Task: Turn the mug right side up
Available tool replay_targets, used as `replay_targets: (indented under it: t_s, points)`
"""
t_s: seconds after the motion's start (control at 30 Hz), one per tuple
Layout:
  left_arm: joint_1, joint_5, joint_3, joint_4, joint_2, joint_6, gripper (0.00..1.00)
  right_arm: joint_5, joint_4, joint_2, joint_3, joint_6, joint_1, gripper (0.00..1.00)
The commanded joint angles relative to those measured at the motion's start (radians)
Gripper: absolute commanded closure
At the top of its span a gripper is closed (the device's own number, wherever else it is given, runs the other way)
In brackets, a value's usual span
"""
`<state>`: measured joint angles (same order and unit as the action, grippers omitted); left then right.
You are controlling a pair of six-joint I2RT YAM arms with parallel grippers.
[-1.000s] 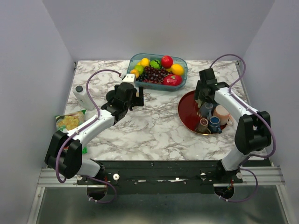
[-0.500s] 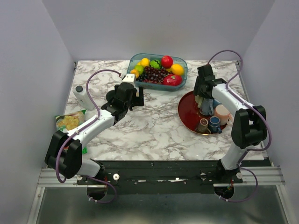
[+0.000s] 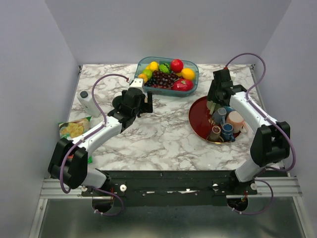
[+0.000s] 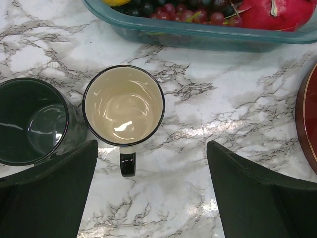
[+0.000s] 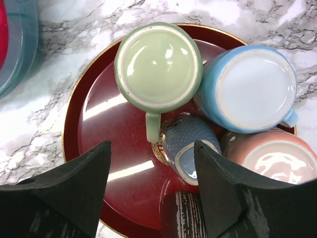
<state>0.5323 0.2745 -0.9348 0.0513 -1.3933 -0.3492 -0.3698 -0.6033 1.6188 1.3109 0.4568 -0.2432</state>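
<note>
A pale green mug (image 5: 158, 67) stands bottom up on the red tray (image 5: 99, 129), its handle pointing toward my right gripper (image 5: 151, 198). That gripper hangs open well above the tray, its fingers apart on either side of the handle's end and touching nothing. From above, the right gripper (image 3: 218, 99) is over the tray's far edge. My left gripper (image 4: 151, 193) is open over bare marble, just short of an upright cream-lined mug (image 4: 124, 105) with a black rim and handle.
On the tray with the green mug are a light blue mug (image 5: 250, 89), a pink mug (image 5: 277, 158), a tipped blue dotted cup (image 5: 190, 148) and a dark striped cup (image 5: 181, 215). A dark green mug (image 4: 32, 121) stands upright. The fruit bin (image 3: 168, 72) sits at the back; a snack bag (image 3: 74, 129) lies left.
The right arm's wrist and elbow have shifted slightly over the tray and its jaws have narrowed a little. The left arm and the mugs look unmoved.
</note>
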Motion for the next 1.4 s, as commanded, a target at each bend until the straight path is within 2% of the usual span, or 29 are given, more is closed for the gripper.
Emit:
replay_targets:
  t_s: [0.0, 0.5, 0.73, 0.87, 0.93, 1.1, 1.2, 1.23, 1.37]
  points:
    - [0.005, -0.021, 0.011, -0.022, -0.007, -0.011, 0.01, 0.02, -0.039, 0.033, 0.04, 0.014, -0.008, 0.25]
    - [0.005, -0.009, 0.019, -0.018, -0.003, -0.013, 0.01, 0.043, 0.011, 0.197, 0.064, 0.006, -0.008, 0.27]
    - [0.005, -0.003, 0.027, -0.014, 0.0, -0.014, 0.01, 0.029, 0.028, 0.243, 0.063, 0.008, -0.007, 0.43]
    - [0.005, 0.0, 0.03, -0.014, 0.004, -0.014, 0.01, 0.009, 0.03, 0.269, 0.074, 0.005, -0.007, 0.48]
    - [0.005, 0.0, 0.033, -0.014, 0.004, -0.014, 0.01, -0.018, 0.03, 0.277, 0.08, 0.005, -0.008, 0.56]
    - [0.005, 0.0, 0.031, -0.016, 0.004, -0.014, 0.01, -0.05, 0.03, 0.286, 0.093, -0.004, -0.007, 0.63]
    - [0.005, 0.0, 0.033, -0.016, 0.005, -0.014, 0.01, -0.052, 0.031, 0.288, 0.097, -0.004, -0.007, 0.86]
    - [0.005, 0.0, 0.033, -0.018, 0.004, -0.016, 0.01, -0.05, 0.031, 0.288, 0.097, -0.003, -0.007, 0.99]
    - [0.005, -0.003, 0.034, -0.016, 0.011, -0.016, 0.01, -0.047, 0.046, 0.271, 0.091, 0.003, -0.007, 0.99]
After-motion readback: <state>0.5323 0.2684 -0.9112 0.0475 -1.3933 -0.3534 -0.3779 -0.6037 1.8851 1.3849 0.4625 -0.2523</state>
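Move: The upside-down green mug's middle is about 7 cm ahead of my right hand, 1 cm to its right and 8 cm below; its handle sticks back towards me, almost under my fingers. The light-blue mug stands roughly 4 cm ahead and 9 cm right, the grey-blue mug about 1 cm back and 2 cm right, both some 9 to 10 cm down. From my left hand the green mug lies about 36 cm right, 9 cm ahead and 10 cm lower. I sink my right hand about 8 cm onto the green mug's handle, easing a little forward and tipping the fingers some 10 degrees further down. From halfway down I narrow the fingers, and at the bottom I pinch the handle between the tips, close against the mug's near wall, rising barely half a centimetre as they close. ##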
